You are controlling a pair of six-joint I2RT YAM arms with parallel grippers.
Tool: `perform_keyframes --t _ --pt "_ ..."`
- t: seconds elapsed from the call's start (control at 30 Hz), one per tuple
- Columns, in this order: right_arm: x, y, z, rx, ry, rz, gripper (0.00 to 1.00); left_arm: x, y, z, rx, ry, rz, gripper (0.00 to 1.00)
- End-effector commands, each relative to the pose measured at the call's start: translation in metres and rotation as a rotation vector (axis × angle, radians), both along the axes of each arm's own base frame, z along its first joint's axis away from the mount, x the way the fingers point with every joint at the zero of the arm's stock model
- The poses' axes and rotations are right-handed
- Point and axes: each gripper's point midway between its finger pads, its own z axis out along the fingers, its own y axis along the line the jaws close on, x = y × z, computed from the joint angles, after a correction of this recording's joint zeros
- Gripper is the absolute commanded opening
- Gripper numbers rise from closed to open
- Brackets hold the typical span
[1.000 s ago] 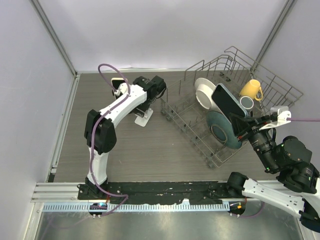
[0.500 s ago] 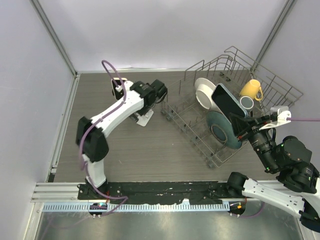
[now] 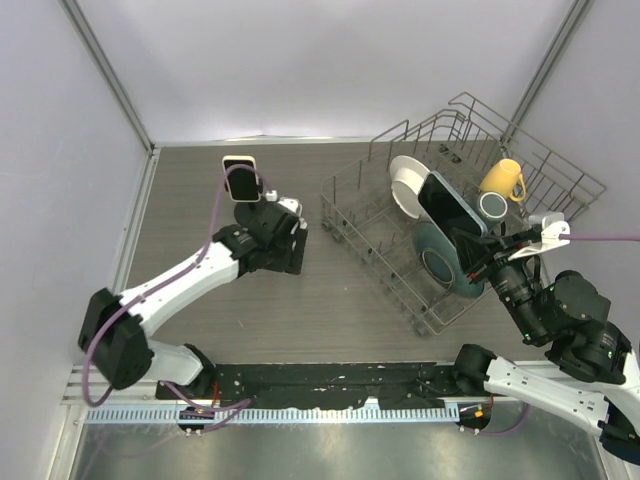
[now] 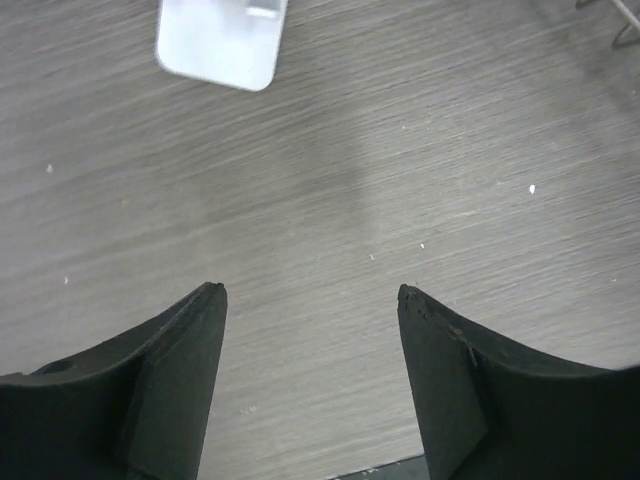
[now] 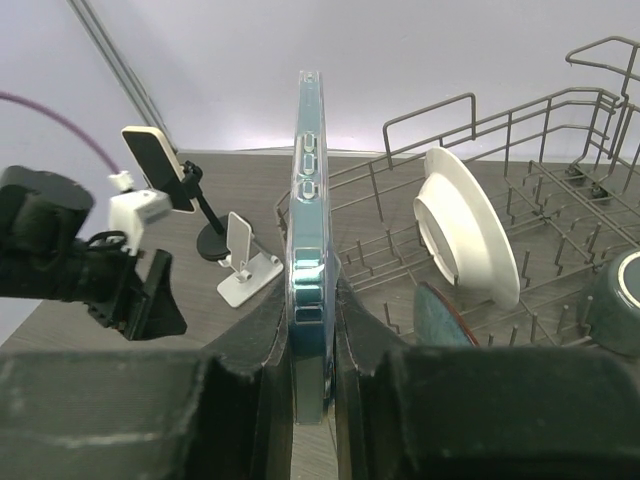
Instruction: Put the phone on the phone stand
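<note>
My right gripper (image 3: 478, 250) is shut on the phone (image 3: 448, 203), a dark-screened handset in a pale blue case, held up above the dish rack. The right wrist view has the phone (image 5: 310, 200) edge-on and upright, clamped between the jaws of that gripper (image 5: 312, 300). The white phone stand (image 5: 243, 262) rests on the table to the left of the rack, nothing on it. In the left wrist view its base (image 4: 222, 42) lies ahead of my left gripper (image 4: 310, 292), which is open and holds nothing. From above, the left gripper (image 3: 288, 250) covers most of the stand.
A wire dish rack (image 3: 560, 170) at the right holds a white bowl (image 3: 408, 185), a teal plate (image 3: 438, 262), a yellow mug (image 3: 502, 180) and a grey cup (image 3: 492, 205). A second phone in a cream case (image 3: 240, 165) sits on a black gooseneck holder (image 5: 208, 242) behind the white stand.
The left arm has pulled back from the far side of the stand toward the near left, and its jaws have stayed open. The right arm and the phone shifted slightly left.
</note>
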Motion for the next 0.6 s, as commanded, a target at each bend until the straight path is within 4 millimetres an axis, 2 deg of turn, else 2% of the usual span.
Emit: perform_keyframes --t 0.0,0.03,0.1,0.2,0.3,0.33,0.57 --pt "0.001 0.001 0.020 0.091 -0.043 -0.002 0.00 0.025 -0.013 -0.017 0.184 0.003 -0.289 0.59" --pt "0.001 0.002 0.020 0.090 -0.044 0.004 0.00 0.031 -0.013 -0.021 0.212 -0.004 -0.315 0.56" --pt "0.000 0.004 0.021 0.095 -0.043 0.013 0.00 0.045 -0.016 -0.035 0.236 -0.003 -0.334 0.55" --pt "-0.002 0.005 0.025 0.095 -0.036 0.027 0.00 0.064 -0.017 -0.032 0.249 -0.021 -0.350 0.51" --pt "-0.001 0.004 0.024 0.084 -0.028 0.020 0.00 0.083 -0.013 -0.036 0.264 -0.023 -0.342 0.47" --pt "-0.002 0.003 0.024 0.084 -0.029 0.020 0.00 0.088 -0.011 -0.044 0.283 -0.005 -0.333 0.47" --pt "-0.001 0.010 0.023 0.087 -0.040 0.038 0.00 0.112 -0.008 -0.058 0.351 0.003 -0.272 0.40"
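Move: The white phone stand is some 13 cm ahead of the left gripper, about 2 cm to its right and 8 cm lower. The black stand with a phone already on it is roughly 15 cm ahead and 10 cm left of the gripper. The dish rack's nearest corner is about 13 cm ahead and 9 cm right. From the right gripper, which holds the other phone high up, the white stand lies about 20 cm ahead, 30 cm left and 33 cm below. Bring the left gripper forward about 9 cm towards the near edge of the white phone stand. Sink some 6 cm over the first half, then run almost level. Meanwhile roll the hand's left side up, turn it clockwise, each nearly 20 degrees, and bring the wide-open fingers to about half that gap, empty, stopping short of the stand's lips. ##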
